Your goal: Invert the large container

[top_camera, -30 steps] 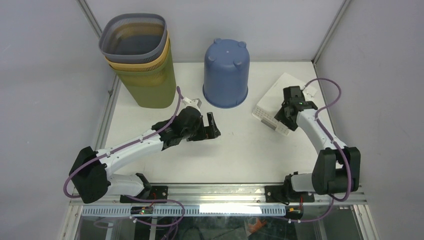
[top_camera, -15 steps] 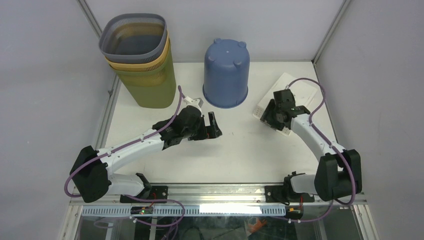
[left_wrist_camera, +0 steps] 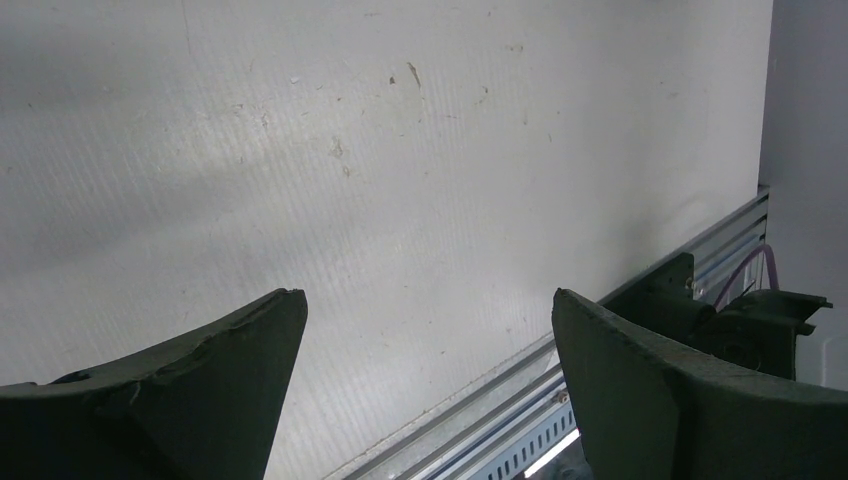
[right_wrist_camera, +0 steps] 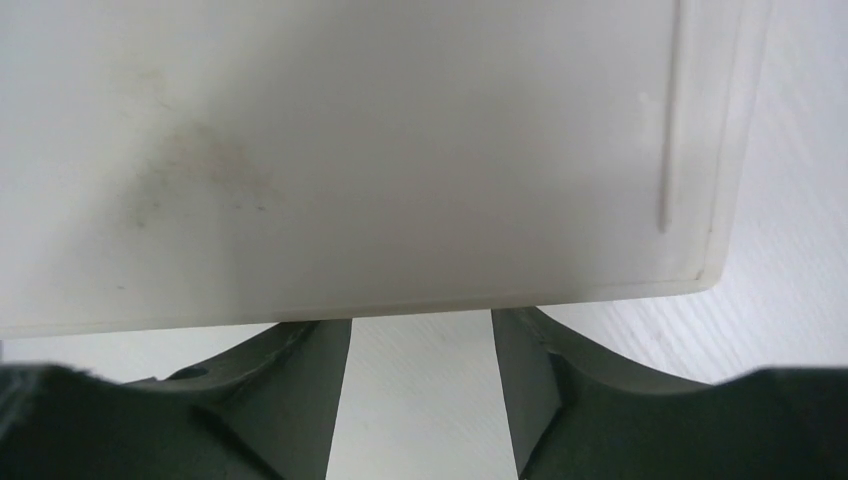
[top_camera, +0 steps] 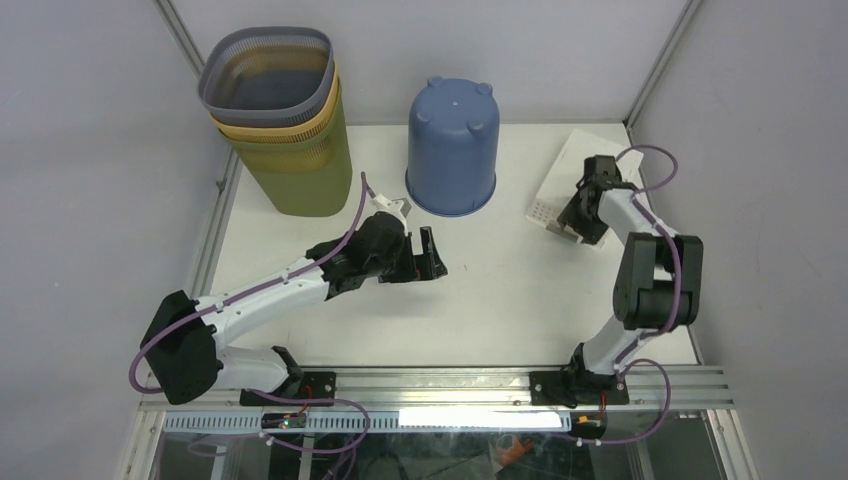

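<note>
The large container (top_camera: 560, 178) is a flat white tray with a perforated side, lying nearly flat at the right of the table. In the right wrist view its smooth white underside (right_wrist_camera: 380, 150) fills the upper frame. My right gripper (top_camera: 574, 222) is part open at its near edge. The gripper's (right_wrist_camera: 420, 322) fingertips are hidden behind the tray, with bare table showing between the fingers. My left gripper (top_camera: 430, 256) hovers wide open over mid-table, apart from every container. Nothing but table lies between its (left_wrist_camera: 430, 300) fingers.
A blue bucket (top_camera: 452, 146) stands bottom-up at the back centre. A stack of olive, yellow and grey baskets (top_camera: 282, 118) stands at the back left. Enclosure walls close the sides. The aluminium rail (top_camera: 430, 382) with the arm bases runs along the near edge.
My right arm has lowered a little and moved toward the back of the table. The white tray went with it, shifting right. The left arm has barely moved.
</note>
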Controlling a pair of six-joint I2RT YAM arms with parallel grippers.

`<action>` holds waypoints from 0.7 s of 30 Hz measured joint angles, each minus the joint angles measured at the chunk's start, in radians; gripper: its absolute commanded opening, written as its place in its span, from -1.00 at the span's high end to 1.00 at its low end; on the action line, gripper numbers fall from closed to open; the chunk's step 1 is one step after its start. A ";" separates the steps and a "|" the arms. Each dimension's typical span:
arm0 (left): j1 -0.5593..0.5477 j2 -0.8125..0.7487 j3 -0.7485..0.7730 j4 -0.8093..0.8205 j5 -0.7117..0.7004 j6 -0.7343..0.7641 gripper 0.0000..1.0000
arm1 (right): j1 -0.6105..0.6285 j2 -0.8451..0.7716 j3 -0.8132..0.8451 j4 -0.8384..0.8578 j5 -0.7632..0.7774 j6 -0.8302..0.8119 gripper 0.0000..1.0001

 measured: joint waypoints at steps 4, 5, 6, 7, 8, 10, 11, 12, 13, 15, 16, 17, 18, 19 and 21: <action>0.000 0.007 0.015 -0.007 0.008 0.020 -0.98 | -0.023 0.141 0.183 -0.004 0.032 0.000 -0.15; 0.000 0.007 0.021 -0.010 0.010 0.025 -0.98 | -0.035 0.163 0.216 -0.005 0.037 0.001 -0.15; 0.000 0.007 0.029 -0.011 0.012 0.029 -0.98 | -0.048 0.178 0.241 -0.006 0.042 0.001 -0.15; 0.000 0.007 0.035 -0.011 0.015 0.033 -0.98 | -0.068 0.193 0.272 -0.011 0.050 0.001 -0.15; 0.000 0.007 0.041 -0.012 0.016 0.037 -0.98 | -0.084 0.201 0.291 -0.016 0.057 0.002 -0.15; 0.000 0.007 0.048 -0.012 0.016 0.045 -0.98 | -0.118 0.208 0.318 -0.025 0.068 0.005 -0.15; 0.000 0.007 0.050 -0.013 0.016 0.048 -0.98 | -0.132 0.207 0.323 -0.026 0.071 0.008 -0.15; 0.000 0.006 0.050 -0.014 0.015 0.050 -0.98 | -0.145 0.204 0.325 -0.027 0.074 0.010 -0.15; 0.000 0.005 0.052 -0.019 0.014 0.052 -0.97 | -0.157 0.202 0.323 -0.029 0.076 0.012 -0.15; 0.000 0.005 0.066 -0.042 0.009 0.061 -0.97 | -0.166 0.187 0.306 -0.027 0.073 0.017 -0.16; 0.000 0.006 0.079 -0.056 0.004 0.070 -0.98 | -0.166 0.171 0.287 -0.026 0.061 0.019 -0.16; 0.000 0.008 0.101 -0.072 -0.005 0.079 -0.98 | -0.164 0.146 0.263 -0.026 0.045 0.022 -0.18; 0.000 0.014 0.132 -0.087 -0.013 0.090 -0.98 | -0.160 0.119 0.240 -0.026 0.021 0.025 -0.19; 0.000 0.025 0.175 -0.103 -0.024 0.103 -0.98 | -0.153 0.087 0.217 -0.026 -0.005 0.027 -0.22; 0.000 0.051 0.269 -0.134 -0.055 0.130 -0.98 | -0.116 0.020 0.192 -0.031 -0.048 0.030 -0.29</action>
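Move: The upturned white basket lies right in front of your right fingertips, its near side at the pads and its middle about 9 cm ahead, 1 cm to the right and 2 cm lower. The large blue container, already upside down, stands about 14 cm ahead of the right hand, 28 cm to its left, its middle roughly 7 cm higher. From the left hand the basket is some 23 cm ahead, 33 cm to the right and 9 cm below. Push the white basket forward and to the right with the half-open right fingertips against its near side, the hand sweeping about 7 cm out and 8 cm right while rising slightly. Then come free of the basket, drawing back and left and lifting. Late on, raise the open left gripper about 7 cm and ease it forward, its fingers tilting outward a little. ##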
